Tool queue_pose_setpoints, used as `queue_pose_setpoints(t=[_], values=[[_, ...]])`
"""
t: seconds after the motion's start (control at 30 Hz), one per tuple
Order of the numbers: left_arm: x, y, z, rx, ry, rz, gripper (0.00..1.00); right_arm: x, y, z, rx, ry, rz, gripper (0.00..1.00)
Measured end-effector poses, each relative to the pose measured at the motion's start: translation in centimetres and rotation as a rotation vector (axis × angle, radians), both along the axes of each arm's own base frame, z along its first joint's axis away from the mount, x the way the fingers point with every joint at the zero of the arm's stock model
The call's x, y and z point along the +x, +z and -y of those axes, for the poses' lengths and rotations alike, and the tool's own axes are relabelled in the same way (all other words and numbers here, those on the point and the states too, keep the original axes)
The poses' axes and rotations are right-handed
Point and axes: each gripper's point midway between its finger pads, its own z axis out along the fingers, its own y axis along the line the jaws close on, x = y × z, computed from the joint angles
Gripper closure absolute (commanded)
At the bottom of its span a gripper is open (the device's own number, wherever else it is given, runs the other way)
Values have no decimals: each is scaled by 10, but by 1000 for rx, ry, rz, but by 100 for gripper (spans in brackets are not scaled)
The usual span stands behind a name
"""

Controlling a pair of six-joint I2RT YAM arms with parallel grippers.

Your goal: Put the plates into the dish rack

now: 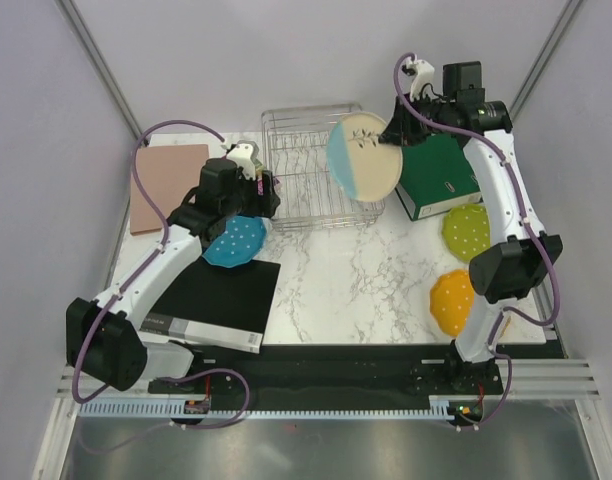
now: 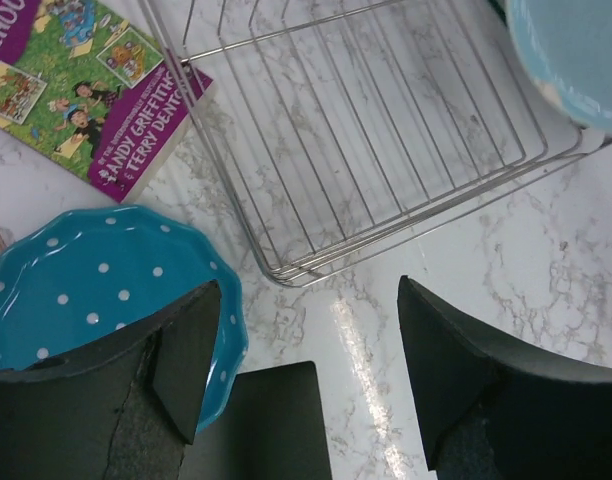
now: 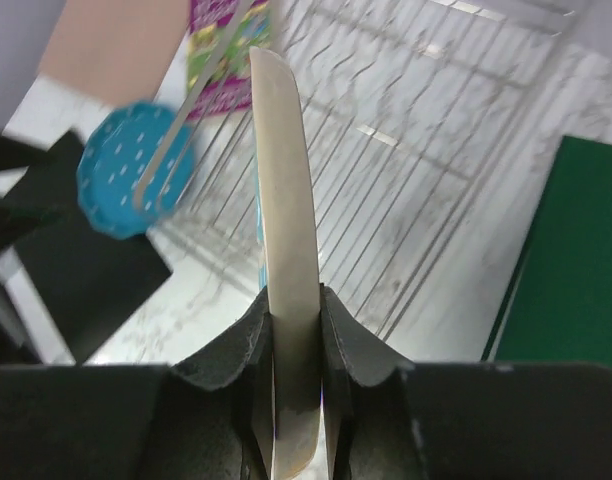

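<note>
My right gripper (image 1: pixel 391 132) is shut on the rim of the cream-and-light-blue plate (image 1: pixel 364 157) and holds it on edge above the right side of the dish rack (image 1: pixel 296 170). In the right wrist view the plate (image 3: pixel 284 230) stands edge-on between the fingers. My left gripper (image 1: pixel 264 200) is open and empty, raised above the rack's front left corner, next to the blue dotted plate (image 1: pixel 234 241), which also shows in the left wrist view (image 2: pixel 96 280). The green plate (image 1: pixel 466 229) and the orange plate (image 1: pixel 452 300) lie at the right.
A green box (image 1: pixel 438 176) stands right of the rack. A black mat (image 1: pixel 218 290) lies under the blue plate's near edge. A pink board (image 1: pixel 166 184) lies at the left, and a book (image 2: pixel 81 80) beside the rack.
</note>
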Motion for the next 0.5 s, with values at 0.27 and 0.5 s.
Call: queue_pose_setpoints(t=[0.27,0.5], values=[[5,-29,-33,-8,94,-70,23,117,-1,25,-4,-423,180,100],[3,-40,-52,-31,144,-102,24,166,-3,26,-38,-661,288,100]])
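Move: The right hand holds the cream-and-blue plate high over the rack's right edge; the rack's middle lies about 7 cm ahead of it, 15 cm to its left and 27 cm down. The green binder is some 5 cm ahead and 14 cm to its right. From the empty left hand, the blue dotted plate lies roughly 9 cm left, 2 cm back and 22 cm below, the book 14 cm ahead and 6 cm left, the rack 13 cm ahead and 13 cm right. Forward and level, the right hand carries the pinched plate about 17 cm along above the rack's right side to its back right corner, slowing at the end, while the wrist swings some 40 degrees clockwise and the fingertips tip up a little. The left hand, fingers still wide open, drifts about 5 cm left and 4 cm down towards the blue dotted plate, touching nothing. ##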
